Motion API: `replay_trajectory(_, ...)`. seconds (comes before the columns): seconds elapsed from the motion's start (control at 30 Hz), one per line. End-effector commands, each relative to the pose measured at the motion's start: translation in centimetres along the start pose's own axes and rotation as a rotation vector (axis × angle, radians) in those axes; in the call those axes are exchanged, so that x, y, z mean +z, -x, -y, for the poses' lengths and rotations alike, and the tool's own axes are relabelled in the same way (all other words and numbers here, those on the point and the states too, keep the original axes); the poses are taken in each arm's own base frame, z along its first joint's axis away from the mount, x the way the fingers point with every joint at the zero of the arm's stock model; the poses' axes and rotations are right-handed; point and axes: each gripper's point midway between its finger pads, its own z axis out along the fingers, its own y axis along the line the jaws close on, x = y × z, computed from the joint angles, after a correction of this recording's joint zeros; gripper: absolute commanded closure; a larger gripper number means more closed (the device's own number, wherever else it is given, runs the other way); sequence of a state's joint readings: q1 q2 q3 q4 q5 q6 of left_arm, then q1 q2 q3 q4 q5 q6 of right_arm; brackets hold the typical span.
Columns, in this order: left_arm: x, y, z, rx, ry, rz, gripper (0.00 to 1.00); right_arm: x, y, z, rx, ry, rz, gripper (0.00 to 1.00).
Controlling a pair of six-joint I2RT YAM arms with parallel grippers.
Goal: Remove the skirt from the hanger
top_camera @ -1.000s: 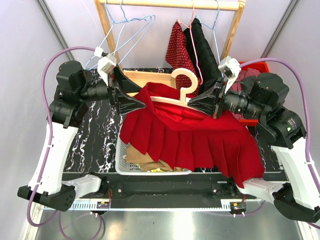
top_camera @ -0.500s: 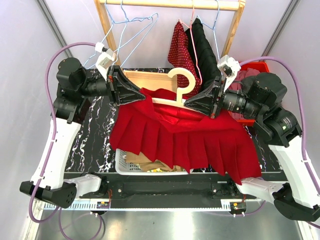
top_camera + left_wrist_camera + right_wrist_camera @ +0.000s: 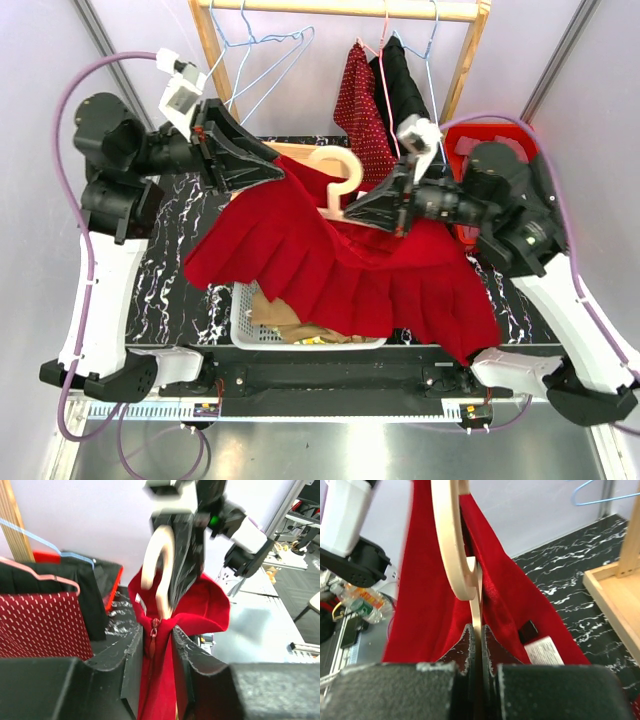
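A red pleated skirt hangs from a cream wooden hanger held in the air above the basket. My left gripper is shut on the skirt's waistband beside the zipper, with red cloth bunched between the jaws. The hanger's hook rises just behind that grip. My right gripper is shut on the hanger's thin flat arm below the hook. The skirt drapes on both sides of it, and a white label shows on the right.
A white basket with beige clothes sits under the skirt on the black marble table. Behind stands a wooden rack with blue wire hangers, a dotted dark red garment and a black one. A red bin is at the back right.
My left gripper has shut on the skirt's waistband and pulled it up. The right arm has carried the hanger leftward, and the skirt's hem swung left.
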State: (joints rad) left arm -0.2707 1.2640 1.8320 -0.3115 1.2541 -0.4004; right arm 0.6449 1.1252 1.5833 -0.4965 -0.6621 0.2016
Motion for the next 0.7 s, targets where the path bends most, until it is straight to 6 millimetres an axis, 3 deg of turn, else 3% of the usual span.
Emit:
replay_trajectory(0.0,0.1,2.2,1.8,0.066,-0.017,0.037,0.68,3.2,1.3,-1.8,-0.083,0.059,0.034,1.00)
replay_trajectory(0.13,0.9,0.5,1.6,0.022,-0.037,0.021,0.66,6.8,2.3,-3.4,-0.113,0.126,0.053,1.00)
replay_trajectory(0.23,1.0,0.2,2.1,0.017,-0.047,0.020,0.66,8.8,4.3,-3.5,-0.131,0.145,0.132,1.00)
replay_trajectory(0.27,1.1,0.1,2.2,0.014,-0.049,0.019,0.66,8.9,5.9,-3.9,-0.145,0.149,0.174,1.00)
replay_trajectory(0.33,0.9,0.1,2.2,0.030,-0.044,0.017,0.66,10.4,6.8,-3.4,-0.163,0.146,0.189,1.00)
replay_trajectory(0.37,0.8,-0.2,2.3,0.022,-0.039,0.008,0.66,9.9,8.9,-4.0,-0.194,0.146,0.231,1.00)
replay_trajectory(0.43,0.3,-0.3,2.5,0.056,-0.024,0.006,0.66,10.2,9.4,-2.8,-0.237,0.082,0.220,1.00)
replay_trajectory(0.47,0.0,-0.6,2.4,0.050,-0.015,0.000,0.66,9.1,11.5,-3.4,-0.276,0.066,0.258,1.00)
replay_trajectory(0.53,-0.6,-0.7,2.8,0.103,0.003,-0.002,0.66,8.2,11.3,-1.9,-0.334,-0.033,0.209,1.00)
replay_trajectory(0.57,-0.8,-1.3,3.0,0.089,0.012,-0.016,0.66,7.1,12.5,-1.9,-0.380,-0.075,0.229,1.00)
replay_trajectory(0.67,-1.5,-2.5,3.3,0.124,0.048,-0.044,0.65,4.5,11.8,-2.2,-0.404,-0.111,0.178,1.00)
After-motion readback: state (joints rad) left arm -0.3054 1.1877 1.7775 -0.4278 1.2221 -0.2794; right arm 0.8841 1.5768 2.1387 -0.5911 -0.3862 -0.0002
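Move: The skirt's waist corner, already pinched by the left hand, lies about 10 cm left of the right hand, 2 cm ahead and 6 cm higher. The right hand holds the wooden hanger by its bar; the hook's middle is 2 cm ahead, 2 cm left and 4 cm above. The dotted garment hangs some 20 cm ahead and 7 cm right, about level. For the left hand, that waist corner is right between its fingers. Still pinching the hanger, the right hand sweeps about 12 cm left towards the left hand, then rises forward. ##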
